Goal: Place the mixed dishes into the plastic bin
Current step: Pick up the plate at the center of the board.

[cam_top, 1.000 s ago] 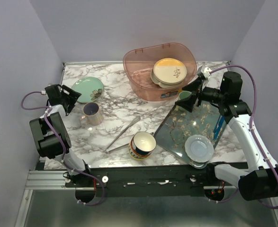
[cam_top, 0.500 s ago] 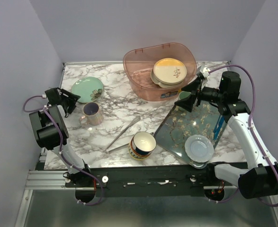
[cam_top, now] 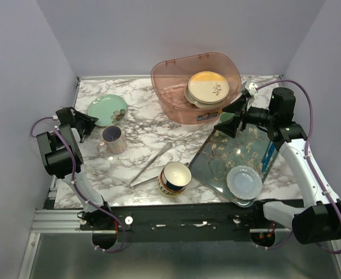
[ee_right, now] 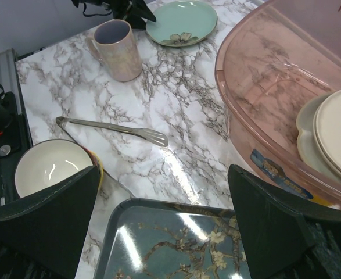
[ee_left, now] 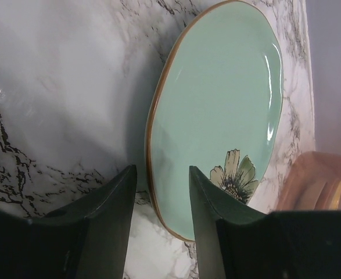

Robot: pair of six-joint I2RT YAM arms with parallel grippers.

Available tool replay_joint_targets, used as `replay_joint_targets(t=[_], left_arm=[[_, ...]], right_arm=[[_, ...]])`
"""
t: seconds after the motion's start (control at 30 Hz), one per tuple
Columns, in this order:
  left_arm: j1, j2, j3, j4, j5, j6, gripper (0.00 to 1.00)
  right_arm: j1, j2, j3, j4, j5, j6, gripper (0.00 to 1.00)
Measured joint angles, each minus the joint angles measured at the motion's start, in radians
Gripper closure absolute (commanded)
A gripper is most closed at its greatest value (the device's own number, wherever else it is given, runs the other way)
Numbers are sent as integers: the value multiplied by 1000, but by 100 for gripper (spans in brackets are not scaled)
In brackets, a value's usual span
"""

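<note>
The mint-green plate (cam_top: 107,109) (ee_left: 216,116) lies flat at the back left of the marble table. My left gripper (cam_top: 89,123) (ee_left: 161,168) is at its left edge. Its jaws stand either side of the brown rim, still apart, with a gap showing. The pink plastic bin (cam_top: 170,87) (ee_right: 263,75) at the back centre holds a yellow-and-cream plate (cam_top: 208,86) on top of other crockery. The lilac mug (cam_top: 112,138) and the navy-and-yellow bowl (cam_top: 175,178) stand on the table. My right gripper (cam_top: 231,119) (ee_right: 163,170) hovers wide open and empty over the tray's far corner.
Metal tongs (cam_top: 153,163) lie between the mug and the bowl. A floral tray (cam_top: 228,154) at the right front carries a pale blue saucer (cam_top: 244,182). Walls close in the left, back and right sides.
My left gripper's jaws have narrowed around the mint-green plate's rim, and the left arm has shifted slightly. The right arm has not moved.
</note>
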Motion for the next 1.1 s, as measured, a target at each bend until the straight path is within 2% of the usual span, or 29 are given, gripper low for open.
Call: replay_joint_targets(t=[0.27,0.37,0.5,0.57,0.8,1.1], left_arm=[[1,29,21,1,13,-1,64],[0,39,33,0,21,0,73],[3,50,43,-10,27,5,94],[5,53,45,-6,39,-3,100],[11,43,51,27,92,-27,100],[23,-57,26,29,141,-88,100]], right_arm=[[0,0,0,0,0,0,0],[0,0,0,0,-2,0,0],[0,0,0,0,-6,0,0],[0,0,0,0,-7,0,0],[-2,0,0,0,-8,0,0],[-2,0,0,0,-14,0,0]])
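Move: The green plate's middle lies about 6 cm ahead and 5 cm to the right of the left hand, a centimetre or two lower; its near-left rim is already between the open fingers. The mug stands about 12 cm back and 10 cm right of that hand; the bin is some 15 cm ahead and 45 cm right. From the idle right hand the plate is roughly 22 cm ahead, 44 cm left and 27 cm below. Ease the left gripper about 1 cm forward and slightly down, so the fingers reach a little farther over the plate's near-left rim, while closing them from half open until they pinch it. Keep that pinch and lift straight up about 6 cm from the lowest point, letting the fingertips tip up some 5 to 10 degrees. ##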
